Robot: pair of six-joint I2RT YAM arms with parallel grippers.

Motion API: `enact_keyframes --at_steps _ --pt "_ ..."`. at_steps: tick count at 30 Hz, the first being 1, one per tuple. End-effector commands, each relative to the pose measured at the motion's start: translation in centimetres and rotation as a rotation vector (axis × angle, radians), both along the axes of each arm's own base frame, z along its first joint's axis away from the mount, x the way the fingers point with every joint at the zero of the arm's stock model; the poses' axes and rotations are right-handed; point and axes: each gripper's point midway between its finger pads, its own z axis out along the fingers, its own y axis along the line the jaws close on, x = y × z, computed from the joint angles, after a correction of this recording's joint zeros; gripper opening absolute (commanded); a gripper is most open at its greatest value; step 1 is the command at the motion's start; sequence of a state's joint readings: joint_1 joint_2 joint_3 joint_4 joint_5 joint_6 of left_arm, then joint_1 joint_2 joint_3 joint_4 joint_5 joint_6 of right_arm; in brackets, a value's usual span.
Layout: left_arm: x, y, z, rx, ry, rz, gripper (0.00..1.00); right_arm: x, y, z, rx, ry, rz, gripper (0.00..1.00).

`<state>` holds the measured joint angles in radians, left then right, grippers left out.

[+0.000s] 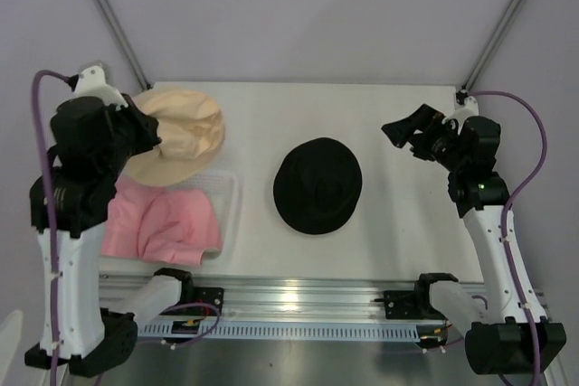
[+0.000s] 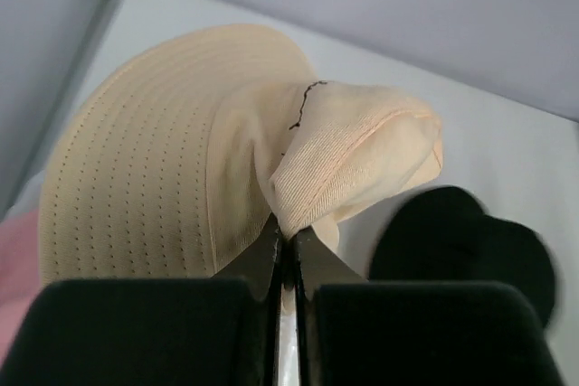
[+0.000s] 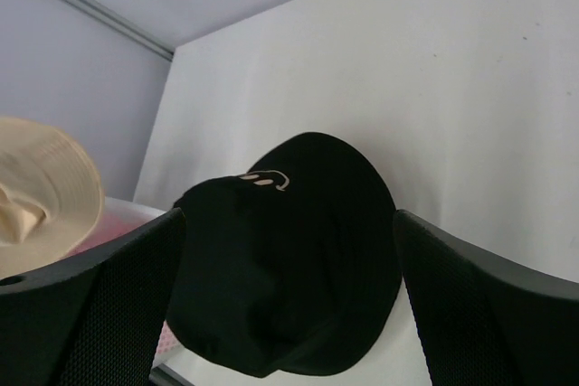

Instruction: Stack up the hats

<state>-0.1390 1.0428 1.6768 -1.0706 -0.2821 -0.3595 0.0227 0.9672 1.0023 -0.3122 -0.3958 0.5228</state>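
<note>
The beige hat (image 1: 185,131) hangs in the air at the back left, partly over the basket, and my left gripper (image 1: 152,138) is shut on it. In the left wrist view the jaws (image 2: 289,237) pinch a raised fold of the beige hat's (image 2: 136,169) crown. The black hat (image 1: 317,184) lies flat at the table's middle, apart from both grippers. My right gripper (image 1: 405,137) hovers open to its right; between its spread fingers (image 3: 285,223) the black hat (image 3: 289,250) shows farther off. A pink hat (image 1: 167,223) lies in the basket, partly under the beige one.
The white plastic basket (image 1: 232,194) stands at the left with pink fabric in it. A metal rail (image 1: 298,296) runs along the near edge. Frame posts rise at the back corners.
</note>
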Motion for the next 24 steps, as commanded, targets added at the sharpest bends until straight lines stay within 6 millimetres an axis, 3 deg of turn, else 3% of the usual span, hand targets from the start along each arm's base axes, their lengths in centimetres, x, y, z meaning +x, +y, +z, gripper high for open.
enact_keyframes --at_steps 1,5,9,10,13,18,24 --pt "-2.0 -8.2 4.0 -0.168 -0.102 -0.461 0.01 -0.4 1.1 5.5 0.050 -0.153 0.060 1.00" --pt "-3.4 -14.7 6.8 -0.307 -0.157 -0.779 0.01 -0.7 1.9 7.9 0.081 -0.199 0.106 0.99" --pt "-3.6 -18.1 9.7 -0.385 -0.195 -0.927 0.01 -1.3 2.8 9.4 0.127 -0.241 0.161 1.00" --pt "-4.3 -19.0 11.4 -0.407 -0.238 -0.993 0.01 -1.5 2.9 9.6 0.139 -0.245 0.166 1.00" --pt "-3.9 -21.3 12.0 -0.485 -0.232 -1.085 0.01 -2.4 3.3 10.2 0.134 -0.273 0.200 0.99" --pt "-2.8 -25.5 9.6 -0.549 -0.132 -1.172 0.01 -4.3 2.4 9.2 0.084 -0.229 0.150 1.00" --pt "-0.5 -28.6 4.1 -0.561 0.003 -1.165 0.01 -5.4 1.6 7.3 0.105 -0.133 0.089 0.99"
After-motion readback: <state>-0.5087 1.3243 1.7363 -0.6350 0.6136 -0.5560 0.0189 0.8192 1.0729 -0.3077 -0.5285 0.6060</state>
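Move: The left hand, already holding the beige hat up by its brim, has the black hat on the stand about 33 cm to its right, roughly level fore and aft and some 22 cm lower. The pink hat lies in the bin about 8 cm back, 6 cm left and 27 cm below that hand. From the empty right hand the black hat is about 18 cm left, 6 cm back and 13 cm down. Left hand swings the pinched beige hat about 27 cm right towards the black hat, turning clockwise; right rises. ##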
